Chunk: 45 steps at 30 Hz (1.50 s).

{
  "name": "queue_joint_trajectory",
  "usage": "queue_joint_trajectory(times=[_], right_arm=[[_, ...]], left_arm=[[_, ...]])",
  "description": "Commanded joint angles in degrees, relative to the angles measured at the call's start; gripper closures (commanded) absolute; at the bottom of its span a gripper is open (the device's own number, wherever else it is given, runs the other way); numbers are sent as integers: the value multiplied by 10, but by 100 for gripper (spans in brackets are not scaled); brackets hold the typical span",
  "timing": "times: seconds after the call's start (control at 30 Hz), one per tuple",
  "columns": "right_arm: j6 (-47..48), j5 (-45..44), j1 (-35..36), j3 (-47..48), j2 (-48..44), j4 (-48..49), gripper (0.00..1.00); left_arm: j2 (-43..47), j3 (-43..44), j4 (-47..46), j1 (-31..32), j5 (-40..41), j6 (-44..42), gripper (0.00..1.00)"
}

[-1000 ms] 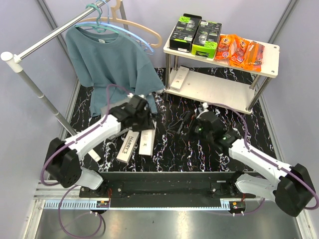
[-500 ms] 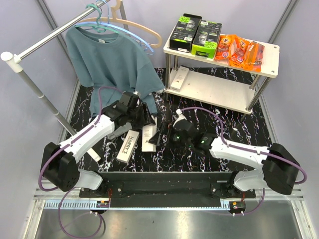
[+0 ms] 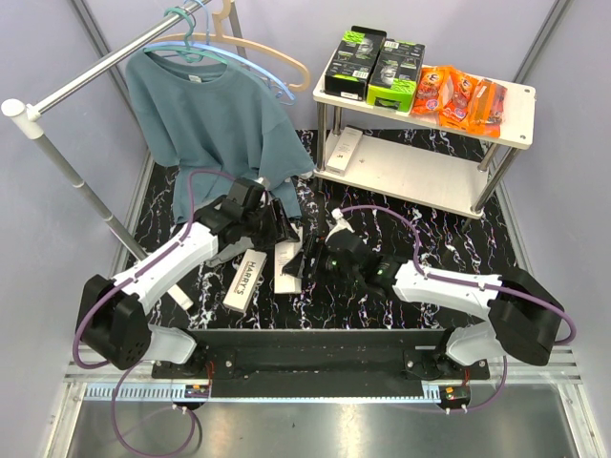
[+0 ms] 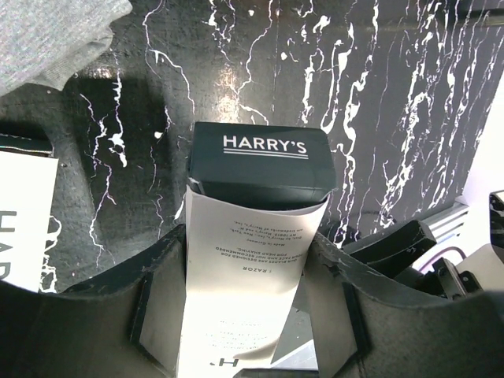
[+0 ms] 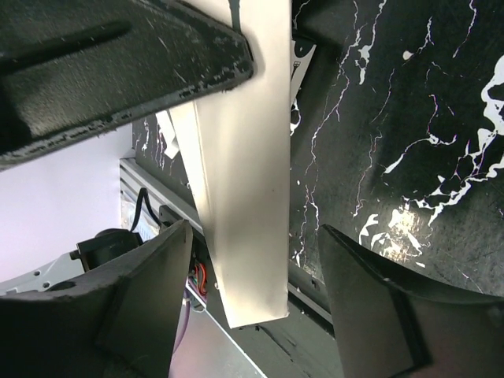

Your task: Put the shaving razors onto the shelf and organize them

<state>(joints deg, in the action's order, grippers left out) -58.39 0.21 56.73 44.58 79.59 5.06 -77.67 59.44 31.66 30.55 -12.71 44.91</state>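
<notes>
My left gripper (image 4: pixel 248 307) is shut on a slim white HARRY'S razor box (image 4: pixel 252 236) with a dark end cap, held tilted above the black marbled table. In the top view this box (image 3: pixel 286 262) sits between both arms. My right gripper (image 5: pixel 256 291) is open and straddles the box's free end (image 5: pixel 244 157), with a gap on each side. A second HARRY'S box (image 3: pixel 246 280) lies on the table. The shelf (image 3: pixel 520 114) holds two black-and-lime boxes (image 3: pixel 372 67) and orange packs (image 3: pixel 458 95) on top. One white box (image 3: pixel 345 150) lies on the lower board.
A teal T-shirt (image 3: pixel 215 124) hangs from a metal rail (image 3: pixel 67 91) at the back left, with spare hangers beside it. Grey cloth (image 4: pixel 55 31) shows at the top left of the left wrist view. The table's metal front rail (image 3: pixel 315 339) runs along the near edge, well clear of both grippers.
My right arm has swung left from mid-table to the box in my left gripper, and its jaws have narrowed around the box's end. The left arm shifted slightly back with the box.
</notes>
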Motion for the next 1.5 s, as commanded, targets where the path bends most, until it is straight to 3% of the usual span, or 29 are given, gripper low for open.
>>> queue_joint_trajectory(times=[0.0,0.17,0.33,0.43,0.6,0.77,0.9,1.13,1.47], right_arm=[[2,-17,7,16,0,26,27],[-1,-6,7,10,11,47,37],[-1,-3,7,6,14,61,65],[-1,-4,7,-2,10,66,74],[-1,-4,7,-4,7,67,77],[0,-4,7,-3,7,69,80],[1,-4,7,-3,7,71,82],[0,-4,7,-5,10,73,83],[-4,9,8,-6,21,78,84]], left_arm=[[25,2,-37,-8,-22,6,65],[25,9,-37,-15,-29,5,65],[28,11,-37,-17,-32,4,63],[27,9,-37,-18,-35,4,59],[28,6,-39,-19,-37,2,45],[27,7,-40,-18,-38,-3,14],[30,6,-36,-18,-36,-9,1],[51,17,6,-19,41,-38,1],[103,32,114,-17,244,-75,1]])
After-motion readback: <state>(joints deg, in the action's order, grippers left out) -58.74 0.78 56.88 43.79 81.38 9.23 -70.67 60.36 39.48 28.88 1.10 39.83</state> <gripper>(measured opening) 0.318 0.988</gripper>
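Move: My left hand holds the white Harry's razor box in the air by its far part; the box's middle lies about 5 cm back of that hand, neither left nor right. For my right hand, open around the box's near end, that middle is roughly 4 cm ahead and 1 cm left. From my left hand, the second Harry's box lies on the table some 12 cm left, 10 cm back and 12 cm below, and the grey cloth about 14 cm left, 5 cm ahead and 11 cm below. I close my right fingers on the two sides of the razor box near its near end, edging barely a centimetre left, and then keep that pinch in place. Only then do I open my left fingers wide, let go of the far part, and draw my left hand off about 5 cm to the left and slightly up, rolling its wrist some 10 degrees. ##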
